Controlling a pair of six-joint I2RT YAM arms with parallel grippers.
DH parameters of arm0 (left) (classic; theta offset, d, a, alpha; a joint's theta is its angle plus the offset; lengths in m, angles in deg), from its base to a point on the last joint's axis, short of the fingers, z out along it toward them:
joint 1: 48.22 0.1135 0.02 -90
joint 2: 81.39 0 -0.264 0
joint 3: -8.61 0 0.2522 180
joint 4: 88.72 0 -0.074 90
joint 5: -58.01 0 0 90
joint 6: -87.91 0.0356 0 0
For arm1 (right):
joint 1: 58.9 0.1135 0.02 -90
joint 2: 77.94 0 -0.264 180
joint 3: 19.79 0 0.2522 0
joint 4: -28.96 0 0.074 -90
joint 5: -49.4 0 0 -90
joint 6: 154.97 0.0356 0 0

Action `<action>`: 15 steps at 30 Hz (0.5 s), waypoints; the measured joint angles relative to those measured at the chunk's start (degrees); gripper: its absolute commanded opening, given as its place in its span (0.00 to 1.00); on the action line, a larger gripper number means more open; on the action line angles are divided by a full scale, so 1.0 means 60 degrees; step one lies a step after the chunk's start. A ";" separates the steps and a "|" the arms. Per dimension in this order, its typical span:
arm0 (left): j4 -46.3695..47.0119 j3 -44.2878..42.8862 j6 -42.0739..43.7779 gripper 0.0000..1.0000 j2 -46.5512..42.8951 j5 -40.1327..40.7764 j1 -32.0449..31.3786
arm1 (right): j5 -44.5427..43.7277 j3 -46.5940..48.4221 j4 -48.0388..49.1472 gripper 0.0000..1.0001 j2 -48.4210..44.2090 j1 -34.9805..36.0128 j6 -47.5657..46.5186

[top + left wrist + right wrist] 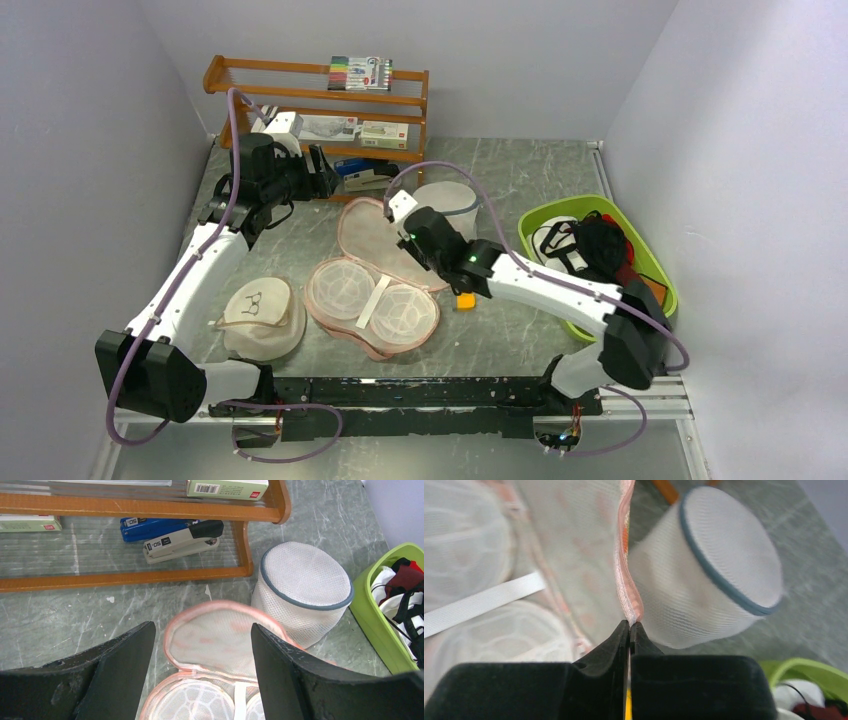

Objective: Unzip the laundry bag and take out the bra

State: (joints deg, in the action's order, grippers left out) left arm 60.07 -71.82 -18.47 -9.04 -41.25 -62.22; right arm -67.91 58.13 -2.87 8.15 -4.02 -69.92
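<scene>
The laundry bag (pixel 370 235) lies unzipped in the middle of the table, its pinkish lid folded back toward the shelf. The lower half (pixel 372 305) shows two white mesh domes and a white strap; I cannot make out a bra. My right gripper (pixel 408 228) is shut on the lid's pink rim (pixel 624 575), with its fingertips (pixel 630 625) pinched together on it. My left gripper (pixel 322 172) is open and empty. It hangs above the table near the shelf, and the lid (pixel 215 635) shows between its fingers (pixel 202 627).
A white mesh cylinder (pixel 455 198) with a grey-blue rim stands just right of the lid (pixel 305 587). A round cream bag (pixel 262 310) lies at the left. A green bin (pixel 575 205) of clothes is at the right. A wooden shelf (pixel 320 95) with staplers is at the back.
</scene>
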 measured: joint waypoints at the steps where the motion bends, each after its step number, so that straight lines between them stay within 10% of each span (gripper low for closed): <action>1: 0.0004 0.0000 0.0000 0.81 0.0000 -0.0004 0.0000 | 0.0514 -0.0204 0.0073 0.00 -0.0353 0.0018 0.0015; 15: 0.0004 0.0000 0.0000 0.81 0.0000 0.0000 0.0000 | 0.8907 -0.2630 0.1767 0.00 -0.0907 0.0066 0.1027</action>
State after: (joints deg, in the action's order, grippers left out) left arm 60.09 -71.82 -18.47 -9.04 -41.25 -62.22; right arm -14.47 42.35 7.73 2.70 -3.63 -63.76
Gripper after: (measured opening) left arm 0.811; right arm 0.009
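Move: The right hand holds the raised mesh lid of the laundry bag by its edge. The bag's open bottom half, with the two round cups, is centred some 12 cm back, 8 cm to the left and about 15 cm lower. The white mesh basket stands about 5 cm ahead and 7 cm right, the yellow block 11 cm back and 11 cm right on the table. From the idle left hand the bottom half is about 21 cm back, 10 cm right and 25 cm below. Back towards its base in one quick sweep, about 15 cm, and some 7 cm to the left, the right hand draws the pinched lid edge over the bag's bottom half, sinking about 5 cm after a slight rise. The wrist swings counter-clockwise by roughly 65 degrees until the shut fingers point left, still slanting down; they keep their grip. ##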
